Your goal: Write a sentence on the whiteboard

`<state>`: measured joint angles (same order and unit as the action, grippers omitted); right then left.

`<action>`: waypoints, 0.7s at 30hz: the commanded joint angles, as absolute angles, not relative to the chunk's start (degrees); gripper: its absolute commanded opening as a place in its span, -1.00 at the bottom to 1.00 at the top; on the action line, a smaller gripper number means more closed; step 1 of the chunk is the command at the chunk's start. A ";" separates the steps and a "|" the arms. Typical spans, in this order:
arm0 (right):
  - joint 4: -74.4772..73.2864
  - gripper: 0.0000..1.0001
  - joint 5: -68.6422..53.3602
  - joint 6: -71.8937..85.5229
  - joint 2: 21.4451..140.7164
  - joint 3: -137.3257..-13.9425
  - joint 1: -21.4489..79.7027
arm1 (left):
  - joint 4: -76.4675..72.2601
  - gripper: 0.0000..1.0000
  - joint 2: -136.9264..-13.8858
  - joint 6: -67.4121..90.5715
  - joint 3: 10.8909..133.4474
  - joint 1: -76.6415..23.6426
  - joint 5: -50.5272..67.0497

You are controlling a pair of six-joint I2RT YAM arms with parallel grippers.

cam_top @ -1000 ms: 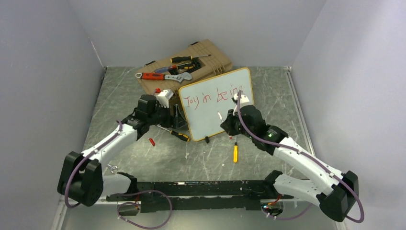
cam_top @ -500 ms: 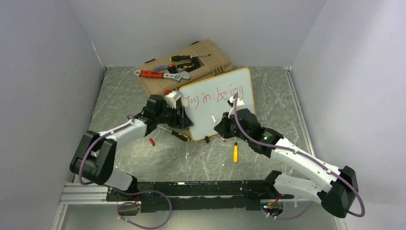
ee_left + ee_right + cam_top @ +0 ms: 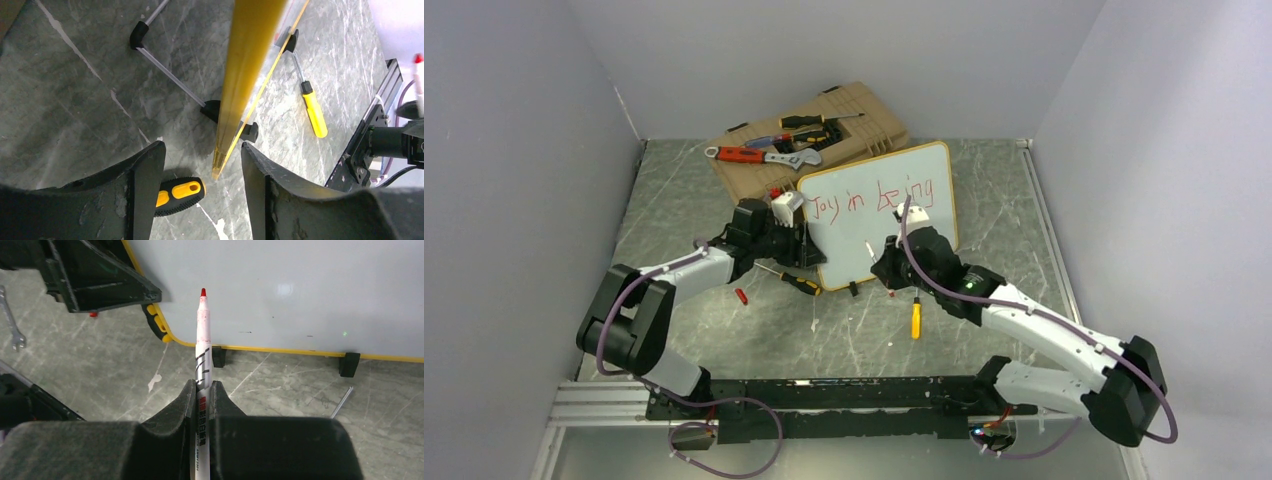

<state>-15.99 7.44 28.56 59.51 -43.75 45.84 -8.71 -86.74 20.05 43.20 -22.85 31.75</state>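
Observation:
The whiteboard (image 3: 879, 230) stands tilted on black clip feet at mid-table, its yellow frame (image 3: 240, 85) edge-on in the left wrist view. The sentence (image 3: 871, 198) reads "Joy in being" in red along the top line. My left gripper (image 3: 801, 243) is at the board's lower left corner; its jaws (image 3: 202, 170) stand open with the frame edge between them, a gap on each side. My right gripper (image 3: 202, 390) is shut on a white marker (image 3: 202, 340), whose red tip points at the blank lower part of the board (image 3: 280, 290), just short of it.
A tan toolbox (image 3: 864, 125) with a red-handled wrench (image 3: 759, 157) and screwdrivers lies behind the board. On the table lie a yellow screwdriver (image 3: 915, 318), a black-and-yellow screwdriver (image 3: 796, 283), a red cap (image 3: 741, 296) and a small spanner (image 3: 12, 325). Walls close three sides.
My left gripper has moved right onto the board's left edge and its jaws have narrowed. My right gripper has carried the marker down and left, away from the written line.

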 commanded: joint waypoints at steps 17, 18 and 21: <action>-10.42 -1.00 3.90 20.13 77.86 -55.38 46.10 | -7.44 -0.22 -83.77 17.69 43.42 -22.84 29.73; -10.41 -1.00 3.73 20.14 78.14 -55.37 46.07 | -7.28 -0.26 -83.74 17.48 43.42 -22.97 29.53; -10.96 -1.00 3.88 20.30 79.01 -55.59 46.08 | -7.12 -0.35 -83.59 16.98 43.42 -23.24 28.97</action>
<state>-12.45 4.38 21.32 78.63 -53.04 45.87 -8.19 -85.23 19.09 43.11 -22.94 30.59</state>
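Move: For the left hand, the lower part of the whiteboard's left edge is between the open fingers, about 2 cm to the right, at hand height; the black screwdriver handle lies some 7 cm below, 4 cm left and 2 cm back. For the right hand, the blank area under "Joy" is about 8 cm ahead and 11 cm left, roughly level; the writing's middle is 13 cm ahead, 2 cm left and 6 cm higher, the yellow screwdriver 6 cm back, 9 cm right and 12 cm below. Keep the left gripper straddling the board's left edge, one finger in front and one behind, and close it to about half its present gap, lifting barely half a centimetre. Meanwhile carry the gripped marker with the right hand left, forward and down, some 6.5 cm in all, dipping first and then sweeping in front of the board towards the blank area under "Joy", with a slight counter-clockwise turn. ##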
